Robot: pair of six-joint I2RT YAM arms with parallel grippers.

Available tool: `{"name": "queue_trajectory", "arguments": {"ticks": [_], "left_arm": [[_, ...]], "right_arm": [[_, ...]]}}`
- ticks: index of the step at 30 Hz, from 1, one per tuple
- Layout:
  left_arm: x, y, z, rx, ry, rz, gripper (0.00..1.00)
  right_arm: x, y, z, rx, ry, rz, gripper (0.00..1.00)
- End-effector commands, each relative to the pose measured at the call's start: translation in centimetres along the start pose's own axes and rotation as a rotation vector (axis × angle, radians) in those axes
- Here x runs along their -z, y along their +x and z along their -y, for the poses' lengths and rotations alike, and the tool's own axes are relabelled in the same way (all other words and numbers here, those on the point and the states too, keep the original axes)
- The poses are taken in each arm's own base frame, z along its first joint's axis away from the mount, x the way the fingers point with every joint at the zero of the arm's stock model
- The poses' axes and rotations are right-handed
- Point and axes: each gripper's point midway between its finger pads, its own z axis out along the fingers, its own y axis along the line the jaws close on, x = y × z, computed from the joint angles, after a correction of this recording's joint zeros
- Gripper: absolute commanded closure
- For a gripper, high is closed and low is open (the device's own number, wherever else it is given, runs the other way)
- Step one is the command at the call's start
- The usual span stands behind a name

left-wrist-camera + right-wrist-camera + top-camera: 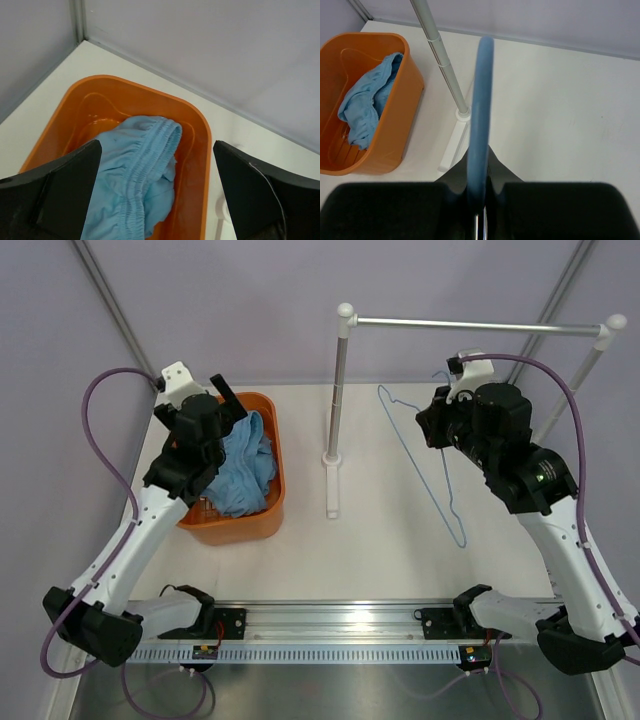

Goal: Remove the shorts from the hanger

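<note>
The light-blue shorts (245, 465) lie crumpled inside the orange basket (270, 522), off the hanger. In the left wrist view their elastic waistband (145, 160) faces up. My left gripper (226, 408) hovers over the basket's far end, open, with nothing between its fingers (70, 180). The thin blue wire hanger (419, 466) hangs bare over the right half of the table, held by its top. My right gripper (438, 418) is shut on the hanger's wire (480, 100), which runs up between the jaws (481, 175). From the right wrist the shorts (367, 107) show in the basket (400, 130).
A silver rail (480, 326) on white-capped posts spans the back right; its left post (338, 390) stands on a white foot at table centre, just right of the basket. Grey walls close the back and left. The arm bases and a metal track line the near edge.
</note>
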Motion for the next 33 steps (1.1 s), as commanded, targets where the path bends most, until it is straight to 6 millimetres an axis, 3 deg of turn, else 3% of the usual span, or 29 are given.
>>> {"name": "queue_trajectory", "arguments": {"ticks": [1, 10, 18, 22, 33], "left_arm": [[2.0, -1.5, 1.7, 0.139, 0.133, 0.004, 0.01], [5.7, -1.2, 2.7, 0.22, 0.307, -0.056, 0.01], [6.8, -0.8, 2.2, 0.216, 0.333, -0.065, 0.01], [7.3, -1.1, 1.9, 0.212, 0.342, -0.055, 0.01], [8.2, -2.3, 1.5, 0.198, 0.358, -0.028, 0.01]], "right_arm": [[-0.4, -3.0, -0.1, 0.026, 0.009, 0.073, 1.0], [-2.6, -6.4, 0.0, 0.004, 0.057, 0.122, 1.0], [-4.5, -9.5, 0.4, 0.002, 0.114, 0.159, 1.0], [-6.8, -10.0, 0.3, 0.018, 0.129, 0.139, 1.0], [-11.7, -8.9, 0.1, 0.027, 0.156, 0.054, 1.0]]}}
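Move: The spot on the metal rail that I want for the hanger's hook is about 16 cm ahead of my right hand, 5 cm to its left and some 5 cm above it. The rail's left corner joint is level with that spot and about 9 cm farther left. The rack's left foot bar lies 10 cm ahead, 17 cm left and some 37 cm below my right hand. From my empty left hand, the hook's spot is about 9 cm ahead, 38 cm right and 10 cm up. Still pinching the empty hanger by its hook, I carry it with my right hand about 13 cm forward and a little left to the rail, rising some 6 cm to clear it and then sinking about 2 cm to bring the hook down over it. My wide-open left hand backs off and slightly right, turning clockwise. ##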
